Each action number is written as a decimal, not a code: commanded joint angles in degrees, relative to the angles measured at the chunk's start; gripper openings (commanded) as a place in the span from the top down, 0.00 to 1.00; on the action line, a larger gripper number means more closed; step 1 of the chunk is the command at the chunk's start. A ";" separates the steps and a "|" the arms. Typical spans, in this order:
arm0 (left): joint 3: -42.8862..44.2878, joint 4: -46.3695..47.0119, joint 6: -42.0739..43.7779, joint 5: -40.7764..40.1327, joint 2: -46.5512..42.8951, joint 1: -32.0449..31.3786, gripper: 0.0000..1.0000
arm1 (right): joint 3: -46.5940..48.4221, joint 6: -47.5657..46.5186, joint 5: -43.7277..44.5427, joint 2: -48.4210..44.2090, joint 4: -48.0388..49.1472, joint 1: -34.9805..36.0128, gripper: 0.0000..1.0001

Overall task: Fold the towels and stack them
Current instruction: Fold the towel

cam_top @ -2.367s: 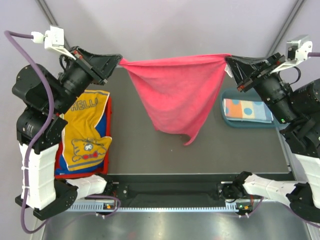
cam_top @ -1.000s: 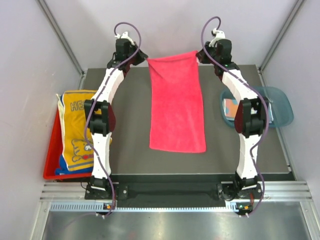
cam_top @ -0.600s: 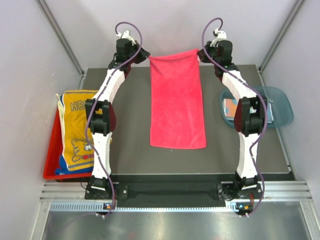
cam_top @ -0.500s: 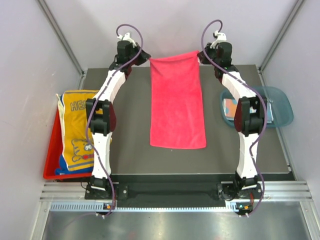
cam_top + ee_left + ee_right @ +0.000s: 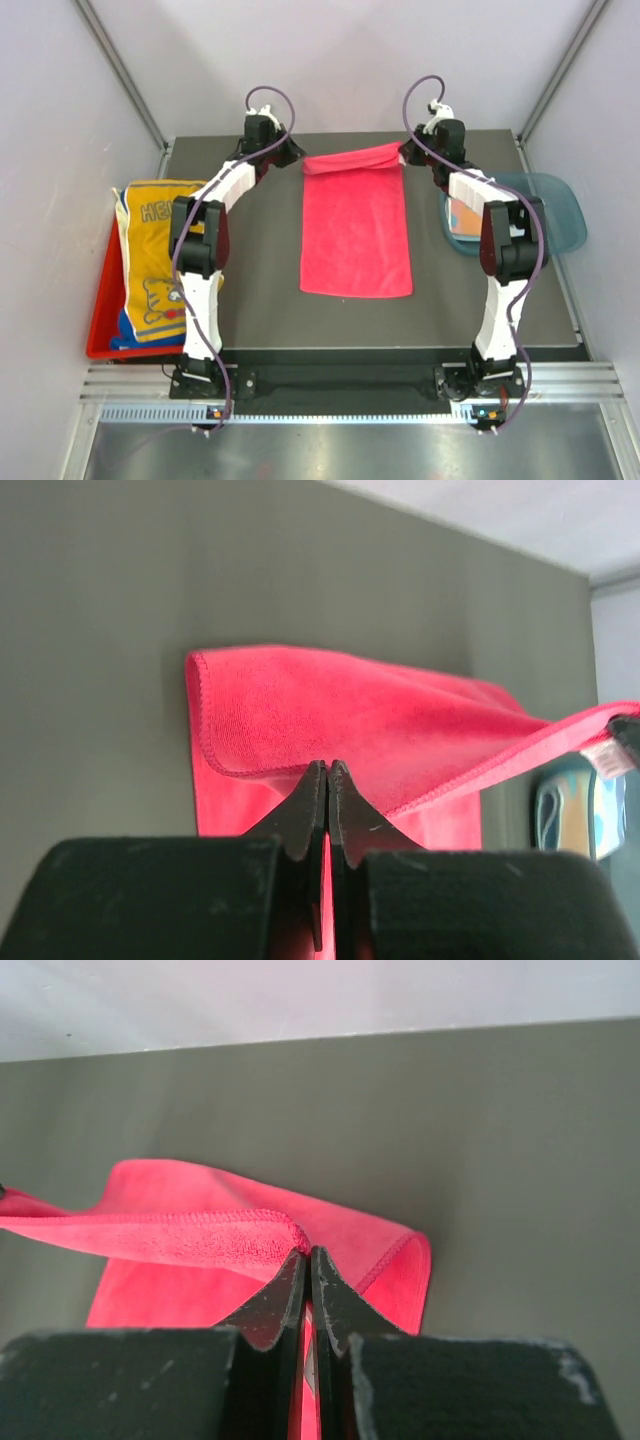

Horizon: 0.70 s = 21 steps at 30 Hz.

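A hot pink towel lies lengthwise in the middle of the dark table, its far edge lifted and curled toward the front. My left gripper is shut on the towel's far left corner, and my right gripper is shut on the far right corner. In the left wrist view the pink towel folds over just beyond my gripper. The right wrist view shows the same towel pinched at my gripper. A yellow "HELLO" towel rests at the left. A dotted light blue towel lies at the right.
The yellow towel sits in a red tray at the table's left edge. The dotted towel lies in a translucent teal bin at the right edge. Grey walls close in the back and sides.
Both grippers have come down and toward the front with the towel's far corners. The far edge, stretched flat before, now curls over the rest of the pink towel.
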 commanded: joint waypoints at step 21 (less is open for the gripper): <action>-35.50 6.83 -1.02 -5.92 -29.05 -4.89 1.00 | -40.23 6.44 -0.48 -31.76 12.86 0.63 1.00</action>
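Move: Each hand already pinches a corner of the red towel's lifted edge. The middle of the towel's near edge lies about 30 cm back and 16 cm right of the left hand, and 30 cm back and 14 cm left of the right hand, some 13 cm below both. The clear tray's middle is roughly 35 cm right and 4 cm back of the right hand; the yellow towel is 45 cm left and 23 cm back of the left. Both shut hands, still pinching, draw the lifted edge back towards the red towel's near edge, about 13–15 cm. ##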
